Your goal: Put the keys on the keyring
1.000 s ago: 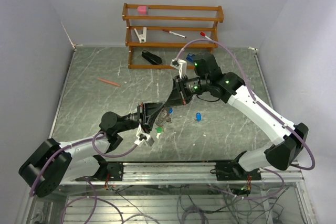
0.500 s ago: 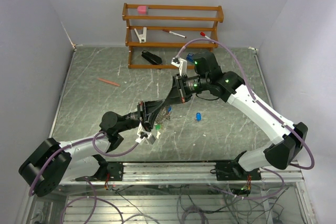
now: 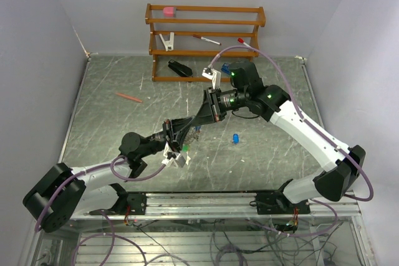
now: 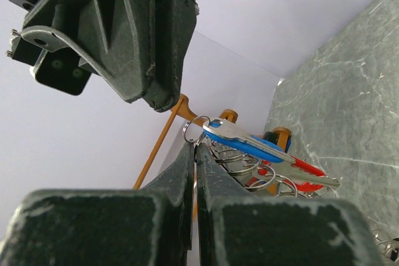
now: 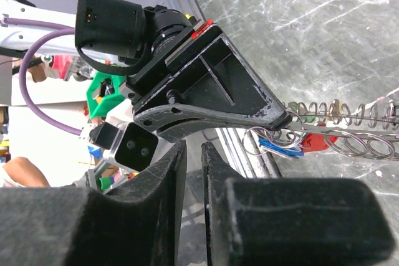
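My left gripper (image 3: 187, 128) (image 4: 195, 147) is shut on the thin wire of the keyring (image 4: 249, 163), holding it above the table. One of the keys, with a blue head (image 4: 240, 140), hangs from a small ring beside the fingertips, and a red tag (image 4: 304, 170) hangs behind it. In the right wrist view the keyring (image 5: 349, 124) stretches to the right of the left gripper (image 5: 283, 119), with the blue key (image 5: 280, 147) below. My right gripper (image 3: 199, 121) (image 5: 193, 149) is just beside the left one, its jaws a narrow gap apart with nothing between them. Another blue key (image 3: 236, 137) lies loose on the table.
A wooden rack (image 3: 206, 29) stands at the back with a pink block, a clip and a pen on its shelves. A black stapler (image 3: 179, 68) lies inside it, a blue object (image 3: 225, 66) behind the right arm, and a red pencil (image 3: 129, 97) to the left.
The right gripper's jaws have parted slightly. The left gripper has shifted a little to the left and away with the keyring, and the right gripper has followed it.
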`<action>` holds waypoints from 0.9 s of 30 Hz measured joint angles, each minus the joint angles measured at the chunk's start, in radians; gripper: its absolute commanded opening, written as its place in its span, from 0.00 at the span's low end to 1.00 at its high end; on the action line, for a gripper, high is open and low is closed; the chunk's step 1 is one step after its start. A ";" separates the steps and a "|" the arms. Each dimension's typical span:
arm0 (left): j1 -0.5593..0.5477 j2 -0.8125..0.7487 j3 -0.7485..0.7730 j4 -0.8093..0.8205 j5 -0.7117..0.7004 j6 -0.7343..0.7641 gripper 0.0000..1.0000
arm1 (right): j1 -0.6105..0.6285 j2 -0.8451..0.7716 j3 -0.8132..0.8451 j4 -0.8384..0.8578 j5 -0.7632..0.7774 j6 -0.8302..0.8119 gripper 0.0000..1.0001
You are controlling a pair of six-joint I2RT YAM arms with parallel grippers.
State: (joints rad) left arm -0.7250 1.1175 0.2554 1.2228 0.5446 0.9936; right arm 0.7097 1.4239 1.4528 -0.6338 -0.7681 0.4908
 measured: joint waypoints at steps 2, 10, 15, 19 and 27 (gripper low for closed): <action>-0.002 0.003 0.000 0.000 -0.004 -0.008 0.07 | 0.000 0.000 0.007 -0.007 0.002 -0.002 0.19; -0.008 0.005 0.000 0.003 -0.017 -0.033 0.07 | -0.106 -0.047 0.104 -0.048 0.110 -0.133 0.29; -0.011 0.005 0.000 0.006 -0.017 -0.041 0.07 | -0.151 -0.129 0.040 -0.044 0.248 -0.304 0.37; -0.011 0.005 0.000 0.006 -0.017 -0.047 0.07 | -0.146 -0.132 -0.017 -0.019 0.310 -0.409 0.42; -0.011 0.005 0.000 0.006 -0.016 -0.063 0.07 | -0.145 -0.138 -0.145 0.095 0.369 -0.544 0.42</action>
State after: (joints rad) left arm -0.7361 1.1225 0.2554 1.2293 0.5285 0.9306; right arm 0.5644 1.2861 1.3075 -0.5385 -0.3996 -0.0532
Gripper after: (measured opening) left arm 0.069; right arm 0.431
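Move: The keyring coil's free end lies from the right gripper some 8 cm ahead, 4 cm to its right and 7 cm below. The blue and red keys hang near the coil's start, about 5 cm ahead of that gripper, level sideways and 4 cm lower. A loose blue piece lies on the table roughly 14 cm to its right, 2 cm ahead, 28 cm down. From the left gripper, the free end is about 4 cm ahead, 6 cm right, 5 cm below. Keep the left gripper shut on the small ring, holding still. Draw the empty right gripper away from the left fingertips, about 7 cm forward and 7 cm right while rising some 4 cm; then sink about 6 cm, still easing forward, towards the coil's free end. Swing its fingers from pointing left to forward-left, some 40 degrees, opening them clearly wider. ##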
